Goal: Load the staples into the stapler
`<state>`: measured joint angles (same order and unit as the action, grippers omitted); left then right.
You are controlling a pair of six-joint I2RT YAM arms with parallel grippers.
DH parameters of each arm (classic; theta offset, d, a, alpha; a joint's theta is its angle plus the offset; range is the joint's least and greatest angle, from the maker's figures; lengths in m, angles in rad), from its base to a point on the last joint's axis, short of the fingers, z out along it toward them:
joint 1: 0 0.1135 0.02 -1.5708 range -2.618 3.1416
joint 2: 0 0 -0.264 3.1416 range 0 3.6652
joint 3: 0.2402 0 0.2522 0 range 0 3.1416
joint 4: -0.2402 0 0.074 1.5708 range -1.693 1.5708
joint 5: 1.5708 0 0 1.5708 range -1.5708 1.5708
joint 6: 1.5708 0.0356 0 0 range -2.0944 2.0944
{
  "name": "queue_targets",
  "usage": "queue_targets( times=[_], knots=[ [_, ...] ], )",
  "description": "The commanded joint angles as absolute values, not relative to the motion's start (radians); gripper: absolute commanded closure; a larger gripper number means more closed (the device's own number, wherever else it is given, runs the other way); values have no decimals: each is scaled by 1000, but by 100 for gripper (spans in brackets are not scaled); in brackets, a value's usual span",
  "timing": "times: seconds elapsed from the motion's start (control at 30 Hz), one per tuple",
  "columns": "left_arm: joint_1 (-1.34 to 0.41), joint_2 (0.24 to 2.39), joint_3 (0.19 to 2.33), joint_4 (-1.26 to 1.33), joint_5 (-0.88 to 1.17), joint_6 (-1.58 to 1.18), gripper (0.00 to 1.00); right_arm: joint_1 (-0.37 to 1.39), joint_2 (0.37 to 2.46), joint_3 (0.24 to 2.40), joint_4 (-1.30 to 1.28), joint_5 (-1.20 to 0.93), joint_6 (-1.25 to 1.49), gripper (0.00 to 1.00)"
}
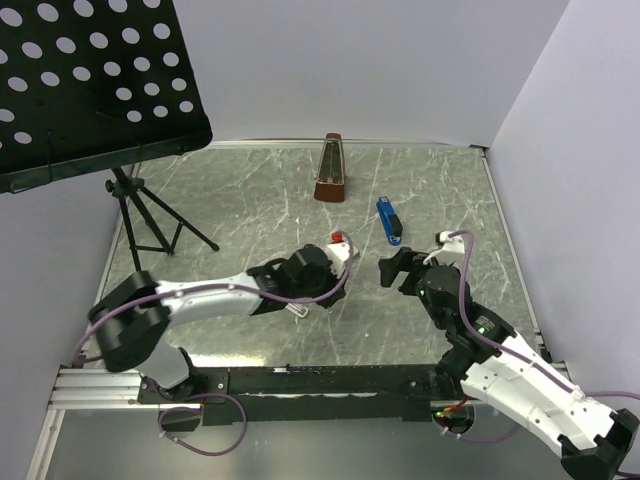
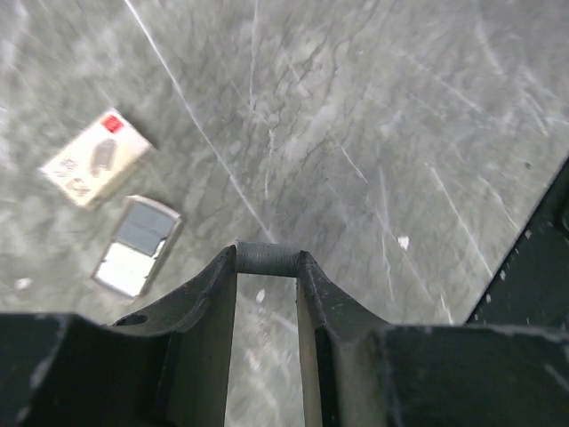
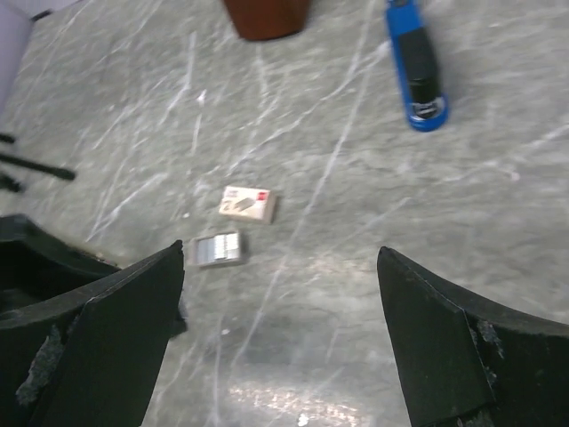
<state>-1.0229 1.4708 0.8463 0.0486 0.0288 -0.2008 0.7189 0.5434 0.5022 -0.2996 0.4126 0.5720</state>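
My left gripper (image 2: 267, 267) is shut on a short grey strip of staples (image 2: 267, 260) that bridges its two fingertips above the marble table. The whitish staple box sleeve with red print (image 2: 96, 158) and its open tray of silvery staples (image 2: 138, 245) lie side by side to the upper left. The right wrist view shows the same sleeve (image 3: 247, 204) and tray (image 3: 218, 250) ahead of my right gripper (image 3: 282, 258), whose jaws stand wide open and empty. The blue stapler (image 3: 416, 67) lies closed further back; from above it (image 1: 389, 220) is beyond the right gripper (image 1: 392, 268).
A brown metronome (image 1: 330, 170) stands at the back centre. A black music stand (image 1: 90, 80) on a tripod (image 1: 150, 220) fills the back left. White walls border the table at the back and right. The black base rail (image 1: 300, 380) runs along the near edge.
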Motion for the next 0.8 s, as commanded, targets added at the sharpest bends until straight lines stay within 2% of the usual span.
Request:
queue_targets(
  times=[0.0,0.2,0.43,0.77],
  knots=[
    [-1043,1586,937,78,2,-301,80,713,502,489,-362,515,571,4],
    [-1061,1752,1005,64,3,-348,78,713,521,494,-365,514,555,4],
    [-1077,1836,1054,28,-32,-359,76,713,552,495,-351,497,549,4],
    [-1091,1848,1028,22,-35,-370,63,712,569,517,-361,485,522,0]
  ],
)
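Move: The left hand still pinches the short staple strip; the bare table spot it is taken to lies level fore and aft, about 4 cm to its right and 9 cm below. The open staple tray sits roughly 6 cm ahead of the hand and 2 cm left, the closed staple box about 10 cm straight ahead, and a silvery stapler end 9 cm left and 1 cm back, all at table height. From the right hand, empty, that spot is some 8 cm left, 2 cm back and 17 cm below. Downward and somewhat to the right, the left hand lowers the pinched staple strip about 8 cm to the bare table on the near right side of the tray, fingers tipping some 10 degrees steeper, then eases to a stop with its grip kept. The right hand, empty and wide open, sinks a couple of centimetres and drifts slightly right. ##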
